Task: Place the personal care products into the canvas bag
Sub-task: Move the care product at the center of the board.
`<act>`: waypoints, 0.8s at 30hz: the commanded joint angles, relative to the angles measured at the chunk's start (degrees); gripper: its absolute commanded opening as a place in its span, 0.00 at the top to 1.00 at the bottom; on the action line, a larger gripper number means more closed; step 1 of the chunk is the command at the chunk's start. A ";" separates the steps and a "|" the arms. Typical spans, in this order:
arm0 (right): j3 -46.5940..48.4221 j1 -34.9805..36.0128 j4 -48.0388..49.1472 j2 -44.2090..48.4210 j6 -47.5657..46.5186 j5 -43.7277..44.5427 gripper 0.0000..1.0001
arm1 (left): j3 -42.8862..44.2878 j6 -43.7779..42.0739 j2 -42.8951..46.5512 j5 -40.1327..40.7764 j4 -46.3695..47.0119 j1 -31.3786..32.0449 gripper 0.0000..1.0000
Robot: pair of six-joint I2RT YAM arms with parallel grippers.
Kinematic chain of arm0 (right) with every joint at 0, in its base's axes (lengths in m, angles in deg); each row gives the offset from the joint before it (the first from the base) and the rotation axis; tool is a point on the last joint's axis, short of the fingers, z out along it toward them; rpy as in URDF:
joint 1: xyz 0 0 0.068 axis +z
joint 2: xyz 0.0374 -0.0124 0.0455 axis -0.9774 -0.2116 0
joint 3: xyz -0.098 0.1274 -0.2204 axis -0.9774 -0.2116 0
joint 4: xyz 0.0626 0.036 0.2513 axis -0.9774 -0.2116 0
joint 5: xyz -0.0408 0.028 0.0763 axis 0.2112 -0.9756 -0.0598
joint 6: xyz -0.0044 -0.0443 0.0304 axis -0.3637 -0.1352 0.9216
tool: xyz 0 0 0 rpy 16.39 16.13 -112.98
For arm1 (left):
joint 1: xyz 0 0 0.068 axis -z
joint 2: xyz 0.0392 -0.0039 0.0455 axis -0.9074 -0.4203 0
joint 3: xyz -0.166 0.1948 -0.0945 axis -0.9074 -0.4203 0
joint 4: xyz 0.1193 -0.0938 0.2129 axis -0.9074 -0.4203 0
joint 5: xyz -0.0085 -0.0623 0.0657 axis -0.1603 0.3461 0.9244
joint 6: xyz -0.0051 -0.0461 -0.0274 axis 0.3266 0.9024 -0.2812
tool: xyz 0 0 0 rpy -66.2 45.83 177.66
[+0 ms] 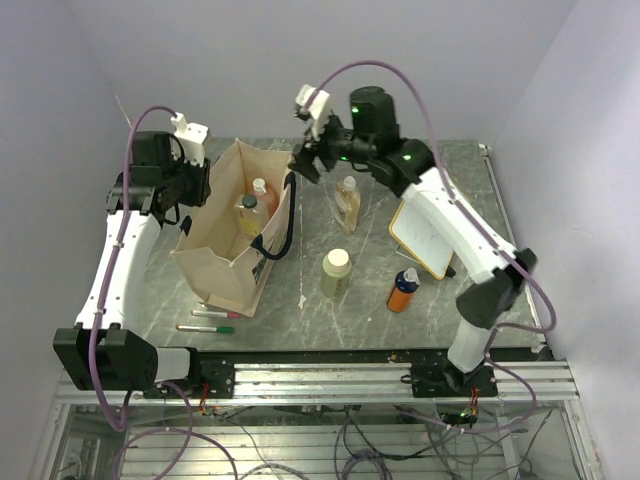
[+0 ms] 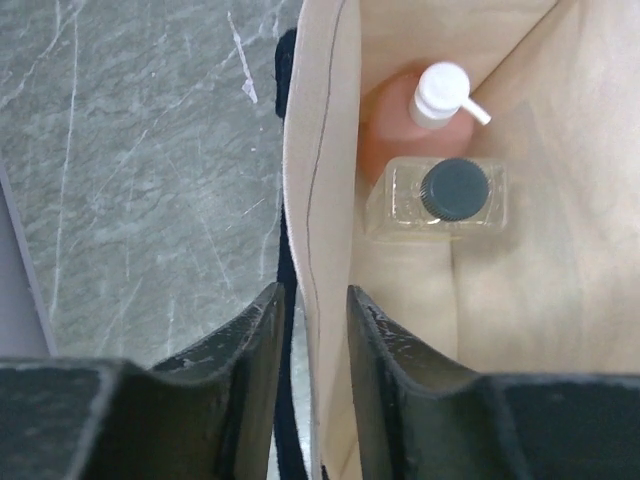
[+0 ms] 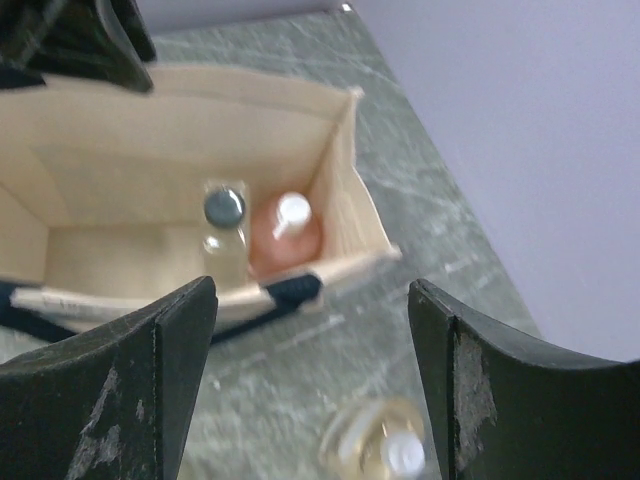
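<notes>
The canvas bag [image 1: 225,250] stands open at the left of the table. The salmon-pink bottle [image 1: 262,190] and the clear bottle with black cap [image 1: 248,210] stand inside it. They also show in the left wrist view, pink [image 2: 440,95] and clear [image 2: 452,192], and in the right wrist view, pink [image 3: 290,228] and clear [image 3: 224,212]. My left gripper [image 2: 315,310] is opening at the bag's left rim [image 2: 318,200] and navy strap. My right gripper [image 3: 312,295] is open and empty, in the air between the bag and the amber bottle [image 3: 385,455]. The amber [image 1: 347,200], pale green [image 1: 335,272] and orange [image 1: 403,290] bottles stand on the table.
A wood-framed whiteboard [image 1: 425,235] lies under the right arm, to the right of the amber bottle. A red marker [image 1: 215,313] and a green marker [image 1: 205,328] lie by the bag's near side, close to the table's front edge.
</notes>
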 commanded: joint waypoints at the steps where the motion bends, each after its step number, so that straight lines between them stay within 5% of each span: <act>1: -9.87 -4.66 -0.67 8.71 -2.69 -0.31 0.23 | 3.75 -0.09 0.41 -1.36 1.48 -0.47 0.50; 4: -17.08 -8.47 -0.94 14.19 -3.64 -1.07 0.22 | 4.73 -0.04 1.91 -3.61 3.62 -0.47 0.26; 7: -24.36 -11.50 -0.40 19.32 -4.26 -0.89 0.22 | 6.88 0.06 2.38 -7.70 4.45 -0.29 0.15; 24: -45.23 -34.93 2.09 39.43 1.23 -10.88 0.21 | 25.76 -6.15 -13.84 0.42 1.69 29.46 0.06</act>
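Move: The amber bottle stands about 30 cm to the left hand's right, a couple of centimetres farther out and some 18 cm lower. The canvas bag's left rim sits between that hand's fingers, its middle 7 cm right, 4 cm back and 13 cm down; the green jar is 27 cm right, 13 cm back and 19 cm down. From the right hand the bottle lies about 11 cm right, level ahead, 29 cm below, and the whiteboard 30 cm right, 1 cm back, 30 cm below. Up first, then right across the top of the bag: the left hand finishes opening wide, clears the bag's left rim and swings about 18 cm right, 10 cm higher overall, towards the amber bottle, turning some 30 degrees clockwise with its fingers tipping up. The right hand, open and empty, sweeps 25 cm right out of the way, over the bottle to above the whiteboard, dipping slightly and turning clockwise. ##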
